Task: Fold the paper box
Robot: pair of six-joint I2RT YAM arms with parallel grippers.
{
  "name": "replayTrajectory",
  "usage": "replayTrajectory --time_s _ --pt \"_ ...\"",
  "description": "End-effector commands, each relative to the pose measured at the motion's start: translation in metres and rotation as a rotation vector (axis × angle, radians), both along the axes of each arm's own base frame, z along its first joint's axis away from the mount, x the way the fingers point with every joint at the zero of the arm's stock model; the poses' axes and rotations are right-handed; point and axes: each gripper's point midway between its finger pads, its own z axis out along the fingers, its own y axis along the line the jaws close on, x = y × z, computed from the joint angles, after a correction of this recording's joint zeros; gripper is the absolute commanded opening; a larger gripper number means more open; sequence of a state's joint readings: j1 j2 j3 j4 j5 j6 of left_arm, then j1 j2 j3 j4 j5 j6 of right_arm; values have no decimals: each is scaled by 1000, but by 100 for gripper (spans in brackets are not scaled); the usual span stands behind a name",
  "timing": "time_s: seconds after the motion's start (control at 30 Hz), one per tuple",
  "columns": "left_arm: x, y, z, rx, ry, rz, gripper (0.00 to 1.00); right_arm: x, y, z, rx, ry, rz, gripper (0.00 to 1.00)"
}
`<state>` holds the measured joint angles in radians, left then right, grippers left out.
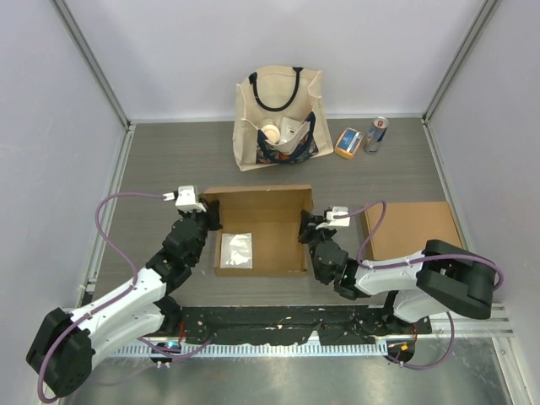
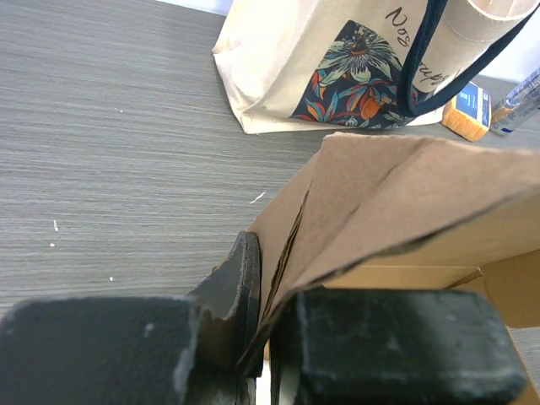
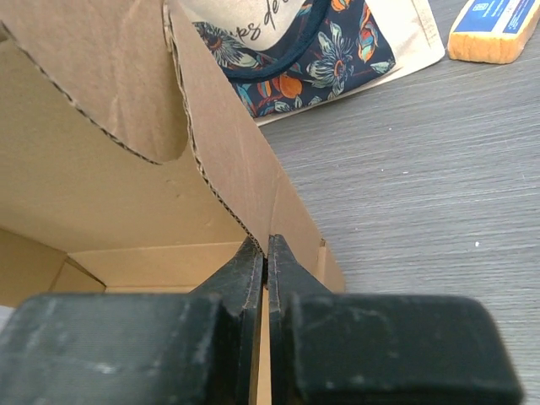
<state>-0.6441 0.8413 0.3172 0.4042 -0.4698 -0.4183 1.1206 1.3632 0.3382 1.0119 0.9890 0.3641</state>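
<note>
The paper box [image 1: 263, 221] is a brown cardboard tray lying open in the middle of the table, with a white packet [image 1: 237, 251] on its floor. My left gripper [image 1: 211, 221] is at the box's left wall. In the left wrist view that gripper [image 2: 263, 283] is shut on the folded cardboard wall [image 2: 396, 194]. My right gripper [image 1: 305, 228] is at the box's right wall. Seen from the right wrist, the gripper [image 3: 267, 253] is pinched shut on the upright cardboard edge [image 3: 101, 169]. Both walls stand raised.
A cream tote bag [image 1: 277, 118] with a floral pouch stands behind the box. To its right lie a yellow sponge pack [image 1: 348, 142] and a can [image 1: 375, 133]. A closed cardboard box [image 1: 412, 229] lies behind the right forearm.
</note>
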Motion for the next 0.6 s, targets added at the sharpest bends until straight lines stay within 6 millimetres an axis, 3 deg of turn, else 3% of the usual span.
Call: replayTrajectory --time_s 0.0,0.2,0.3,0.33,0.37,0.4,0.43,0.47,0.5,0.57 --pt "-17 -21 -26 -69 70 -107 0 -15 14 -26 -32 17 77 1" --pt "-19 -17 -38 -68 85 -92 0 -34 12 -50 -96 23 130 2" --pt "-22 -15 -37 -73 78 -90 0 -54 18 -48 -111 51 185 22" --pt "-23 -13 -38 -67 81 -88 0 -61 21 -27 -53 50 202 33" --pt "-24 -12 -38 -61 79 -86 0 -70 11 -50 -191 134 211 41" --pt "-24 -10 -34 -64 69 -81 0 -73 15 -38 -155 168 215 52" --pt "-25 -9 -34 -59 71 -81 0 -78 13 -37 -106 220 218 71" --pt "-25 -8 -33 -54 65 -80 0 -88 -1 -43 -171 287 254 77" --pt "-26 -8 -32 -53 59 -82 0 -94 1 -33 -172 322 292 79" --pt "-26 -9 -30 -53 54 -89 0 -113 -14 -30 -172 411 353 85"
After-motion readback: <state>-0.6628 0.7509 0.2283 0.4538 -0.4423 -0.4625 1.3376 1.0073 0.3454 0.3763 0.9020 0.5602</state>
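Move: The paper box already hangs between the two closed grippers: its middle lies about 12 cm to the right of the left hand and 1 cm ahead, some 5 cm lower. From the right hand, that middle is roughly 11 cm left, 2 cm ahead and 5 cm down. The white sheet on the box floor sits about 5 cm right of the left hand, 1 cm ahead and 9 cm down. The second box stands some 28 cm right of the right hand and 6 cm farther out. The paper box's right side, still pinched at its upper edge, is drawn down and back by the right hand, which then opens wide and lets go as it continues back, about 8 cm in all. It drifts slightly left, turns some 15 degrees counter-clockwise and lifts a little at the end. The left hand keeps its pinch on the left side and eases back 1–2 cm. ##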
